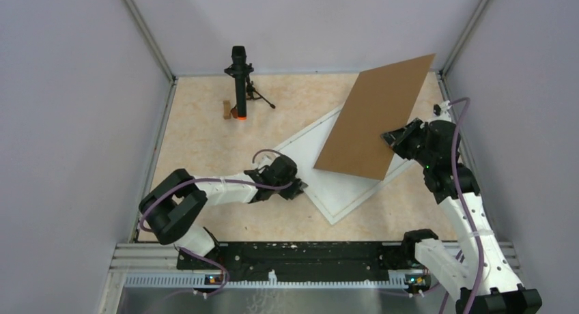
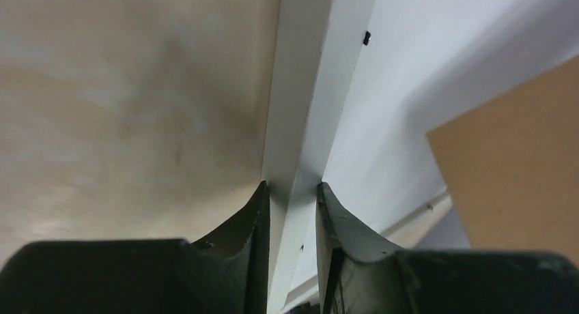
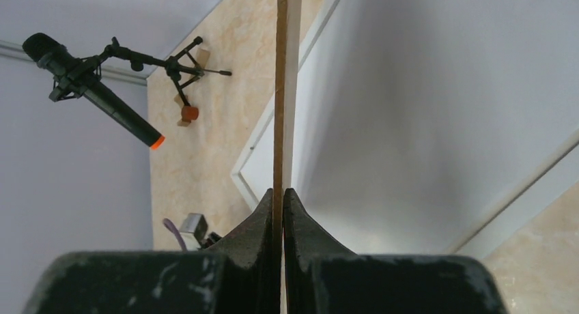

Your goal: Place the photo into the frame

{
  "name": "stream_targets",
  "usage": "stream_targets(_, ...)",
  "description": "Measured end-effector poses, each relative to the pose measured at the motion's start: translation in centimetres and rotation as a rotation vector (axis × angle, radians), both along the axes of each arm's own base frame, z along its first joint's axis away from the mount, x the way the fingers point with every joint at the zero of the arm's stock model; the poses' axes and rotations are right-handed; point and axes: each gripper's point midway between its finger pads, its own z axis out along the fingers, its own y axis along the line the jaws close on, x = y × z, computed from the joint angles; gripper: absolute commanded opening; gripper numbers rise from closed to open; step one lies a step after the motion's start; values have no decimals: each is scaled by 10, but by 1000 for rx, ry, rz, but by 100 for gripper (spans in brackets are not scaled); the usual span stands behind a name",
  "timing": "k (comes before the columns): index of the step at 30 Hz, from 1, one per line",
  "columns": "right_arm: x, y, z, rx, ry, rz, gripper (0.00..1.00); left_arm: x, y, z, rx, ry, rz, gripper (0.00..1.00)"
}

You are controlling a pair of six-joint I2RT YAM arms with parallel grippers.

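The white frame (image 1: 362,198) lies flat and diagonal on the table, its inside showing plain white. My left gripper (image 1: 300,188) is at the frame's near left side. In the left wrist view its fingers (image 2: 293,191) press both sides of the white rail (image 2: 300,89). A brown cardboard sheet (image 1: 372,126) hangs tilted over the frame's right half, with my right gripper (image 1: 389,140) shut on its right edge. The right wrist view shows that thin edge (image 3: 280,89) pinched between the fingers (image 3: 278,194), with the frame (image 3: 519,198) below. The photo is out of view.
A black microphone on a small tripod (image 1: 239,82) stands at the back left, with a small wooden block (image 1: 227,109) beside it. Grey walls close in the table on three sides. The cardboard's far corner reaches the back right post.
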Motion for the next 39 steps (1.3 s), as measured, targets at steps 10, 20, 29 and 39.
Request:
stream_targets(10,8,-4,5,30,10,-56,0,-63,-73,3,-207,168,-139,44)
stream_targets(20,0,-15,-7,-58,53,-71,0,-74,-11,13,-25,44,-317,98)
stream_targets(29,-7,-13,-4,-68,55,-43,0,-6,37,98,193,-481,-494,98)
stream_targets(39,-16,-9,19,-71,2,1,0,88,38,104,431,-536,-741,96)
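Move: The left fingers are already shut on the frame's lower-left rail; the frame's middle lies about 12 cm ahead and 19 cm to the right, about level with them. Its left corner is roughly 13 cm ahead and 9 cm left, its near corner some 13 cm back and 10 cm right. From the right hand, the frame's middle is about 8 cm ahead, 5 cm left and 23 cm down; the brown board it grips has its middle some 9 cm ahead, 5 cm left and 7 cm down. Still pinching the rail, the left hand drags the frame back and to the right, some 6 cm each way, then opens wide and lets go as it drifts a little farther back and leftward. It then rises about 11 cm while swinging forward to above the frame's left corner, rolling clockwise roughly 60 degrees. The right hand keeps the board pinched above the frame, shifting only a little. ##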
